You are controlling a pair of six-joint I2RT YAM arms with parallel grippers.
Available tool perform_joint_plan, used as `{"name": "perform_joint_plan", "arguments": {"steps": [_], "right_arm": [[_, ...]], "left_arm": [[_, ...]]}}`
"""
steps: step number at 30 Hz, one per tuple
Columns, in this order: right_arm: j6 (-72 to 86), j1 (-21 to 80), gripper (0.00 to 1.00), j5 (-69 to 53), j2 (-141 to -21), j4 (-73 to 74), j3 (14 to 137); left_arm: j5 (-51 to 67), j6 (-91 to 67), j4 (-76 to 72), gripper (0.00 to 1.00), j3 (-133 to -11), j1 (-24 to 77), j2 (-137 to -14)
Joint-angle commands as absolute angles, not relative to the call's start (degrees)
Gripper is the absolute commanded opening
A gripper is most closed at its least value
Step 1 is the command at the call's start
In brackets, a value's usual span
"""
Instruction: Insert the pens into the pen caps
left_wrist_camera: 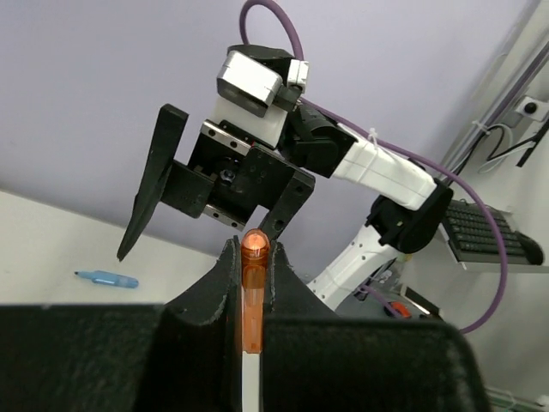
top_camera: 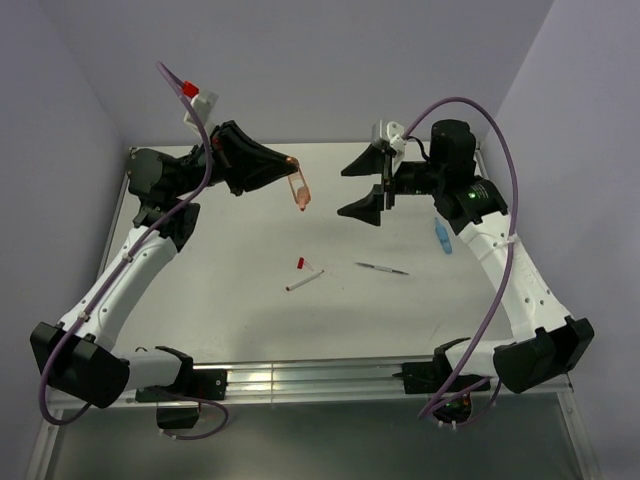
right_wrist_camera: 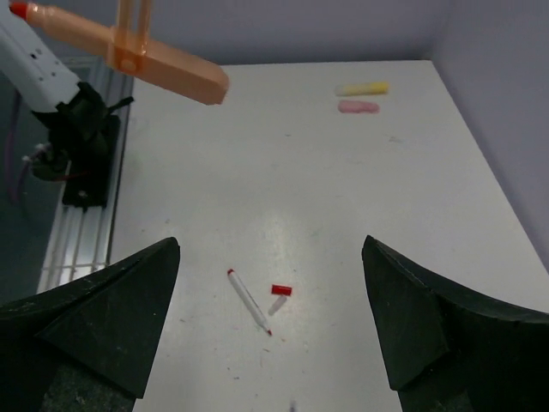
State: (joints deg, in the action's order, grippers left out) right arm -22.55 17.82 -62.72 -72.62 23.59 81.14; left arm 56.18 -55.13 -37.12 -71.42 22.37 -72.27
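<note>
My left gripper is shut on an orange pen, held up in the air over the far middle of the table. Its rounded orange end sticks out past the fingertips, and a white part shows lower between the fingers. The same orange pen crosses the top left of the right wrist view. My right gripper faces it from the right, open and empty. On the table lie a white pen with a red tip and a red cap.
A thin grey pen lies right of centre. A blue pen lies under my right arm. A yellow pen and a pink pen lie side by side. Purple walls close the back and sides.
</note>
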Motion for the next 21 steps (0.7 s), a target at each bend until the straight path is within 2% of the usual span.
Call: {"name": "perform_joint_plan", "arguments": {"steps": [1, 8, 21], "right_arm": [[-18.6, 19.8, 0.93, -69.4, -74.7, 22.1, 82.9], [-6.5, 22.4, 0.93, -68.3, -74.6, 10.6, 78.2], [-5.1, 25.7, 0.91, -69.5, -74.8, 6.9, 75.4]], "left_arm": [[59.2, -61.2, -45.6, 0.00, -71.5, 22.1, -72.4], [58.4, -64.2, -49.2, 0.00, -70.2, 22.1, -73.5], [57.7, -65.2, -51.0, 0.00, -67.6, 22.1, -74.3]]}}
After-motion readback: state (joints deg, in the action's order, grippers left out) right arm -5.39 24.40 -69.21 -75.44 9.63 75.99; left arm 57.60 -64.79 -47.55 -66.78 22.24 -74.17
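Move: The orange pen hangs, cocked crosswise, from the lower end of the clear orange cap in the left fingers. From the right hand the pen is about 9 cm left, 5 cm back and 5 cm higher; the cap is some 10 cm left, 4 cm back and 8 cm up. The red-tipped marker lies around 10 cm left, 1 cm back and 36 cm below. From the left hand the pen is 2 cm right, 1 cm back and 5 cm below. Nothing touches the pen with the right hand yet: its wide-open fingers head left and back towards the hanging orange pen, about 5 cm in all, rolling and swinging counter-clockwise some 10 degrees each. The left hand keeps the cap pinched and sinks 1 to 2 cm. ##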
